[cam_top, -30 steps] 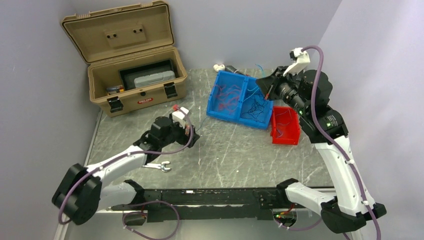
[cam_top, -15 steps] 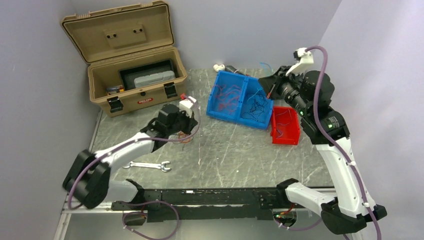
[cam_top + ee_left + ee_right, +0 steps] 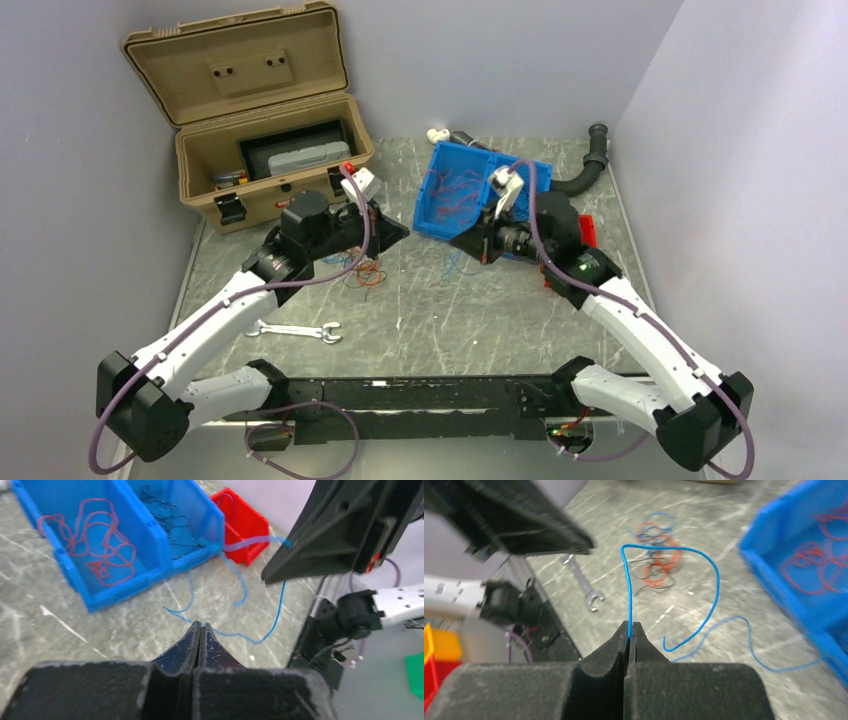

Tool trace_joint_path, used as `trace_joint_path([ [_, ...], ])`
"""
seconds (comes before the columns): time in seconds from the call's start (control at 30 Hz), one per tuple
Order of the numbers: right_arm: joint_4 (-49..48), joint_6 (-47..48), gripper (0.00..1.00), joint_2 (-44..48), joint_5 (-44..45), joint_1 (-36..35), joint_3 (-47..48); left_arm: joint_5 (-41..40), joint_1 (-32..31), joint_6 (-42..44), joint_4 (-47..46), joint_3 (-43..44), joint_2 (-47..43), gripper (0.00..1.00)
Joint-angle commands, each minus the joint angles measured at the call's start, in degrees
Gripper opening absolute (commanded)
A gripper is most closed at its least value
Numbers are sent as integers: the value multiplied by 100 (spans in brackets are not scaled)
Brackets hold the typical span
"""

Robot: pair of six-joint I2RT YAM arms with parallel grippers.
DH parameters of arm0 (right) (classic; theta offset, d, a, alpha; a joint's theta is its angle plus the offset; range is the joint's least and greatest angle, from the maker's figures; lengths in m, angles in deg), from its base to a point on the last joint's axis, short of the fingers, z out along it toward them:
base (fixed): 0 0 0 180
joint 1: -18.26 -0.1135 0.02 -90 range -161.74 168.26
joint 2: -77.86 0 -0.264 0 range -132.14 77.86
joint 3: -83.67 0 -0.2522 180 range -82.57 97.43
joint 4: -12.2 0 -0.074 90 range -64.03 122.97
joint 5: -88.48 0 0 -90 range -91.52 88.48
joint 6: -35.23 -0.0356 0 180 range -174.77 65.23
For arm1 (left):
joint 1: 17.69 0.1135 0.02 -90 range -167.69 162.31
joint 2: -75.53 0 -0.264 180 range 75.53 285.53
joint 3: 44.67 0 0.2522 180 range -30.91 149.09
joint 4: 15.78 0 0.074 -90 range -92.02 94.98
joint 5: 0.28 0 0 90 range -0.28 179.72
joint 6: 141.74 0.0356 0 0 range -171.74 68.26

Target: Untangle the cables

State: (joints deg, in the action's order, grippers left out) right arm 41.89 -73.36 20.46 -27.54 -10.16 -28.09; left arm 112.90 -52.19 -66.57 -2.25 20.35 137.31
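The tangled bundle of orange, red, blue and black cables (image 3: 362, 272) lies on the table left of centre; it also shows in the right wrist view (image 3: 656, 562). My right gripper (image 3: 468, 246) (image 3: 630, 625) is shut on a thin blue cable (image 3: 674, 555) that rises from its tips and arcs over to a free end. A second blue cable (image 3: 235, 635) lies loose on the table. My left gripper (image 3: 403, 233) (image 3: 200, 625) is shut, with nothing visible between its jaws, hovering right of the bundle and facing the right gripper.
A blue two-part bin (image 3: 437, 160) holds red cables (image 3: 95, 545) and black cables (image 3: 170, 520). A red bin (image 3: 245, 525) stands behind it. A wrench (image 3: 300, 331) lies near the front left. An open tan toolbox (image 3: 270, 150) and a black hose (image 3: 585, 170) stand at the back.
My right arm has swung down from the back right to the table's middle, carrying the blue cable. My left gripper has lifted off the bundle and moved right.
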Motion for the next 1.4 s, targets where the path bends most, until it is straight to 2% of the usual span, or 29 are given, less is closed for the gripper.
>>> trace_joint_path([
  [0.0, -1188, 661, 0, 213, 67, -878, -209, 981, -23, -580, 377, 395, 194, 0],
  [0.1, -1689, 794, 0, 141, 282, -1232, -540, 1349, -25, -869, 271, 465, 326, 0],
  [0.27, -2778, 656, 1, 305, 329, -1406, -1221, 1563, -22, -1185, 75, 429, 394, 0],
  [0.37, -3066, 701, 1, 252, 452, -1497, -1360, 1722, -15, -1359, -111, 420, 434, 0],
  [0.5, -3071, 749, 0, 164, 1164, -1599, -1412, 1771, -22, -1492, -137, 454, 437, 0],
  [0.6, -3035, 725, 0, 320, 1643, -1605, -1527, 1551, -21, -1312, 257, 540, 357, 0],
  [0.8, -2395, 648, 0, 241, 2280, -1606, -1336, 1048, -17, -943, 694, 515, 300, 0],
  [0.87, -2100, 505, 0, 183, 2721, -1595, -1175, 875, -17, -791, 853, 495, 369, 15],
  [0.97, -1334, 266, 0, -77, 3388, -1579, -772, 489, -21, -732, 972, 310, 293, 50],
  [1.07, -251, 119, 0, -634, 3580, -1548, -238, -127, -20, -762, 788, -112, -116, 71],
  [1.13, 429, -75, 0, -1050, 3746, -1543, 26, -474, -19, -749, 747, -331, -362, 77],
  [1.2, 887, -263, 0, -1427, 3859, -1517, 172, -723, -4, -680, 871, -426, -485, 78],
  [1.37, 953, -611, 0, -1751, 3721, -1485, -77, -911, 25, -635, 1134, -540, -536, 78],
])
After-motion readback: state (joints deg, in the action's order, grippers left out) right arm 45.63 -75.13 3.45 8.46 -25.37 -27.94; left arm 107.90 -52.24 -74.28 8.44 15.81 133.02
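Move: The blue cable is pinched in the right fingertips, its loops sagging below; that grip lies about 8 cm to the left hand's right and 1 cm nearer the base, near its height. The right hand takes the cable to bare table some 25 cm below it, 5 cm ahead and 1 cm left. From the right hand, the blue bin is about 15 cm ahead and 6 cm right, the orange tangle 19 cm left, level with it. The blue cable, kept pinched in the right hand, is swung about 6 cm left and 4 cm back, then carried forward and right while sinking, mostly late, to some 12 cm lower, fingertips tipping down towards the table before the blue bin. The empty left hand draws back and right, then swings left, sinks 5 cm and opens wide. ##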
